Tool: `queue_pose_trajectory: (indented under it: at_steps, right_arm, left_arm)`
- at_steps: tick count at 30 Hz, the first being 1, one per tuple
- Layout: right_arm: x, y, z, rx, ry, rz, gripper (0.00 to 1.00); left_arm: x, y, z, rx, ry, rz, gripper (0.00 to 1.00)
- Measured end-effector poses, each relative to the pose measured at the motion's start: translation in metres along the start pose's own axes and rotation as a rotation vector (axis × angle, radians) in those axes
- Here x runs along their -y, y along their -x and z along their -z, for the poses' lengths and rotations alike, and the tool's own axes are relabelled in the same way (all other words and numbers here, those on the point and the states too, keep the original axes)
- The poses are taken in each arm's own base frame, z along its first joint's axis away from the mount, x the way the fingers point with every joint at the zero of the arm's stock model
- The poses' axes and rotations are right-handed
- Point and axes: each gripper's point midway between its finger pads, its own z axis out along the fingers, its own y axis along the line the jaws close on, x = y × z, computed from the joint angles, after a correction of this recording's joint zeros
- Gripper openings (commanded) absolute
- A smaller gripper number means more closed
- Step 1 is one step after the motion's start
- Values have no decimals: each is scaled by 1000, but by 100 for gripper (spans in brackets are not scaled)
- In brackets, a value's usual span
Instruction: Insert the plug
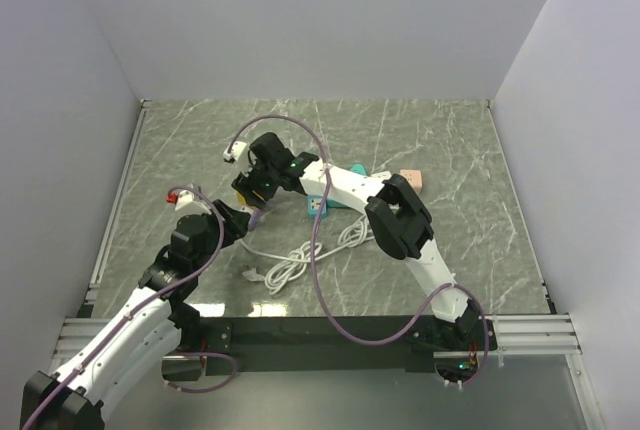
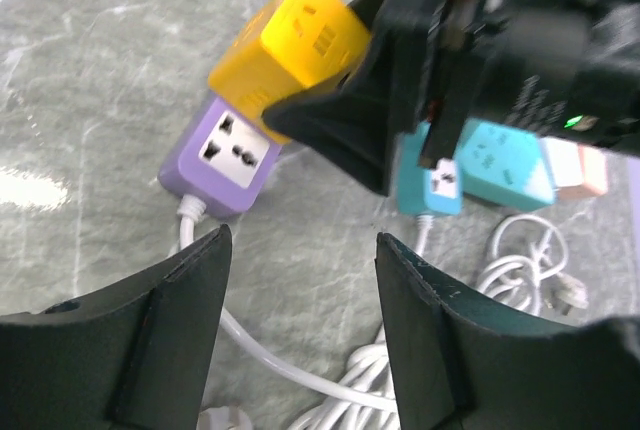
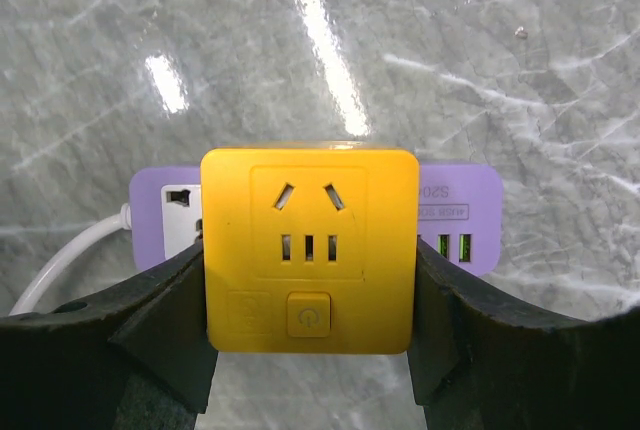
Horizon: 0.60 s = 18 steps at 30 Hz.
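A yellow plug adapter (image 3: 310,245) is clamped by its two sides in my right gripper (image 3: 310,250), which is shut on it. The adapter sits over the middle of a purple power strip (image 3: 460,215) lying on the table. In the left wrist view the yellow adapter (image 2: 300,35) rests tilted on the purple strip (image 2: 225,150); whether its pins are in a socket is hidden. My left gripper (image 2: 305,240) hangs open just in front of the strip, with nothing between its fingers. In the top view the left gripper (image 1: 235,218) is close beside the right gripper (image 1: 255,185).
The strip's white cable (image 1: 300,260) lies coiled in the middle of the table, with a white plug (image 1: 252,272) at its near end. A teal power strip (image 1: 325,205) and a pink block (image 1: 412,180) lie to the right. A small red part (image 1: 178,197) sits on my left arm's wrist.
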Motion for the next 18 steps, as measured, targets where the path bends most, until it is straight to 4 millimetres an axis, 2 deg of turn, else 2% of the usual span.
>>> queue_pose_trajectory:
  at_steps: [3, 6, 9, 12, 18]
  right_arm:
    - [-1, 5, -2, 27, -2, -14, 59]
    - [-1, 8, -5, 58, -4, -24, 91]
    - [-1, 13, -4, 96, -10, -28, 92]
    - [1, 28, 3, 143, -24, -24, 93]
    - [5, 60, 39, 245, -74, -8, 95]
  left_arm:
    - [-5, -4, 0, -15, 20, -8, 67]
    - [-6, -4, 0, -17, 26, -13, 67]
    - [-6, -4, -1, -20, 30, -22, 67]
    - [-4, -1, -1, -18, 29, -31, 67]
    - [0, 8, -1, 4, 30, -37, 67]
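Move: The yellow plug is still in the right hand's fingers, its middle within a centimetre or so of the point between the pads, standing on the middle of the purple strip, about 4 cm beneath that point. The teal strip lies level with it, some 15 cm to the right; the white cable coil is roughly 14 cm back and 9 cm right. From the left hand, the plug is about 8 cm ahead, 1 cm right and 5 cm below. The yellow plug is let go on the purple strip: after easing about 1 cm further left, the right hand opens its fingers wide from their grip and lifts nearly straight up off the plug by some 7 cm, speeding up as it leaves, while its left-and-down-pointing fingers tip up towards level by around 15 degrees. ##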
